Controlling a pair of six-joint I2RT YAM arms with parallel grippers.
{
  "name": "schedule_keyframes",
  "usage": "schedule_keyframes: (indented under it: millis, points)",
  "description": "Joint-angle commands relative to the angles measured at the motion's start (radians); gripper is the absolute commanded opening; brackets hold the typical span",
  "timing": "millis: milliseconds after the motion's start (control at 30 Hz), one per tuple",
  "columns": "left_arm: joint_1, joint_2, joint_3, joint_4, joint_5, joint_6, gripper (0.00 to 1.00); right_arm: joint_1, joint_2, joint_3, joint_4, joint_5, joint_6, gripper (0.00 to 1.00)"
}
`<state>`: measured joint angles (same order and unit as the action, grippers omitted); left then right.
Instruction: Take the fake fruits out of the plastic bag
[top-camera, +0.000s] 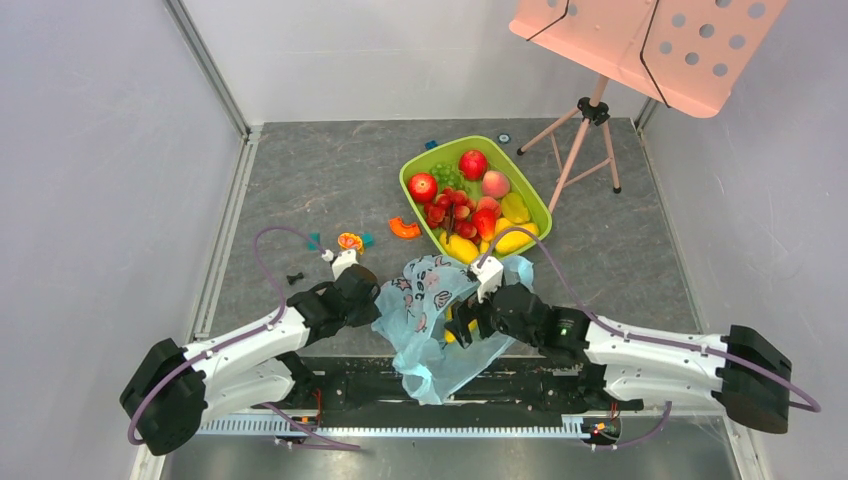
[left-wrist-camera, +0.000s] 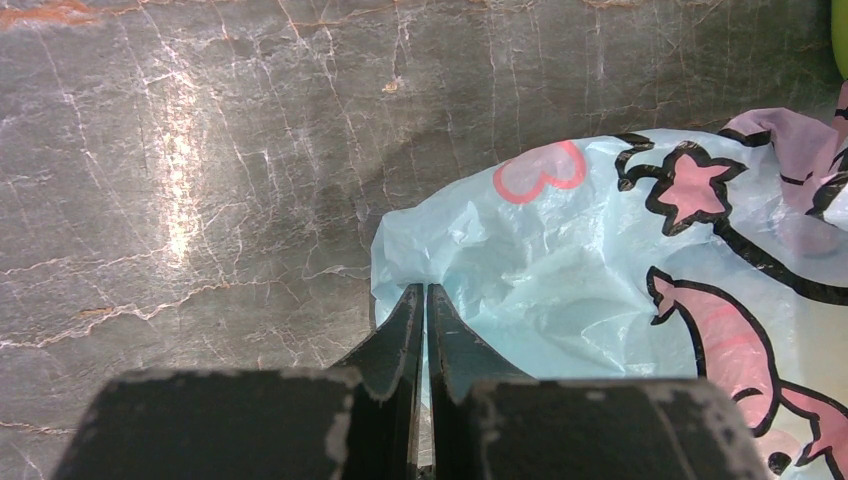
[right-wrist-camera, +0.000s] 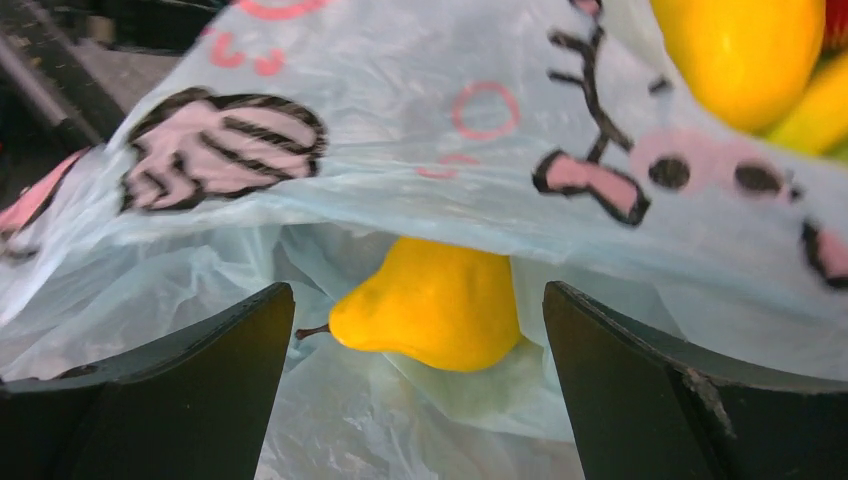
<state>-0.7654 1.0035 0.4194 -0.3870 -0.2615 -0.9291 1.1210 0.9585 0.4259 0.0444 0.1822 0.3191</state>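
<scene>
The light-blue plastic bag (top-camera: 430, 300) with pink cartoon prints lies crumpled between my two arms at the near edge. My left gripper (left-wrist-camera: 427, 290) is shut on the bag's (left-wrist-camera: 560, 260) left edge, pinching a fold of film. My right gripper (right-wrist-camera: 418, 290) is open at the bag's mouth. A yellow pear-shaped fake fruit (right-wrist-camera: 430, 305) lies between its fingers without touching them, under a raised flap of the bag (right-wrist-camera: 400, 120). In the top view the right gripper (top-camera: 462, 325) sits at the bag's right side and the left gripper (top-camera: 372, 295) at its left.
A green tray (top-camera: 415, 165) behind the bag holds several red and yellow fruits (top-camera: 473, 163). Small coloured pieces (top-camera: 350, 240) and an orange piece (top-camera: 404, 228) lie left of the tray. A pink music stand (top-camera: 650, 40) on a tripod stands at the back right. Walls enclose the table.
</scene>
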Motion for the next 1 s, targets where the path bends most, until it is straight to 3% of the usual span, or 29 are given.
schedule_keyframes:
  millis: [0, 133, 300, 767, 967]
  points:
    - [-0.004, 0.002, 0.009, 0.027, -0.027, 0.036, 0.09, 0.020, 0.054, 0.080, -0.103, 0.175, 0.248, 0.98]
    - [-0.004, 0.014, 0.016, 0.038, -0.018, 0.038, 0.09, 0.040, 0.126, 0.123, -0.129, 0.229, 0.328, 0.97]
    - [-0.005, 0.020, 0.012, 0.051, -0.006, 0.039, 0.09, 0.068, 0.209, 0.190, -0.182, 0.265, 0.411, 0.83]
    - [-0.005, 0.049, 0.002, 0.088, 0.017, 0.057, 0.10, 0.093, 0.369, 0.281, -0.318, 0.306, 0.443, 0.80]
    - [-0.005, 0.058, 0.002, 0.102, 0.024, 0.056, 0.10, 0.100, 0.365, 0.271, -0.320, 0.308, 0.406, 0.48]
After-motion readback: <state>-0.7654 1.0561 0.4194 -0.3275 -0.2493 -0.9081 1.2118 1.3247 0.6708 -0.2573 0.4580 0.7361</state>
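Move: The yellow pear in the bag lies about 6 cm below the right hand, some 3 cm to its left and 1 cm ahead. The pinched bag corner is roughly 17 cm left of that hand, 3 cm ahead and 8 cm lower, while the middle of the green basket is about 25 cm ahead, 2 cm to the right and 7 cm below. From the left hand, the pear is some 14 cm right and 2 cm back, at about its height. Down onto the yellow pear inside the bag goes the right hand, about 5 cm, swinging some 20 degrees clockwise while its fingertips tip down more steeply. The wide-open fingers start to shut around the pear, ending a bit over half open. The left hand keeps its pinch on the bag's corner. ##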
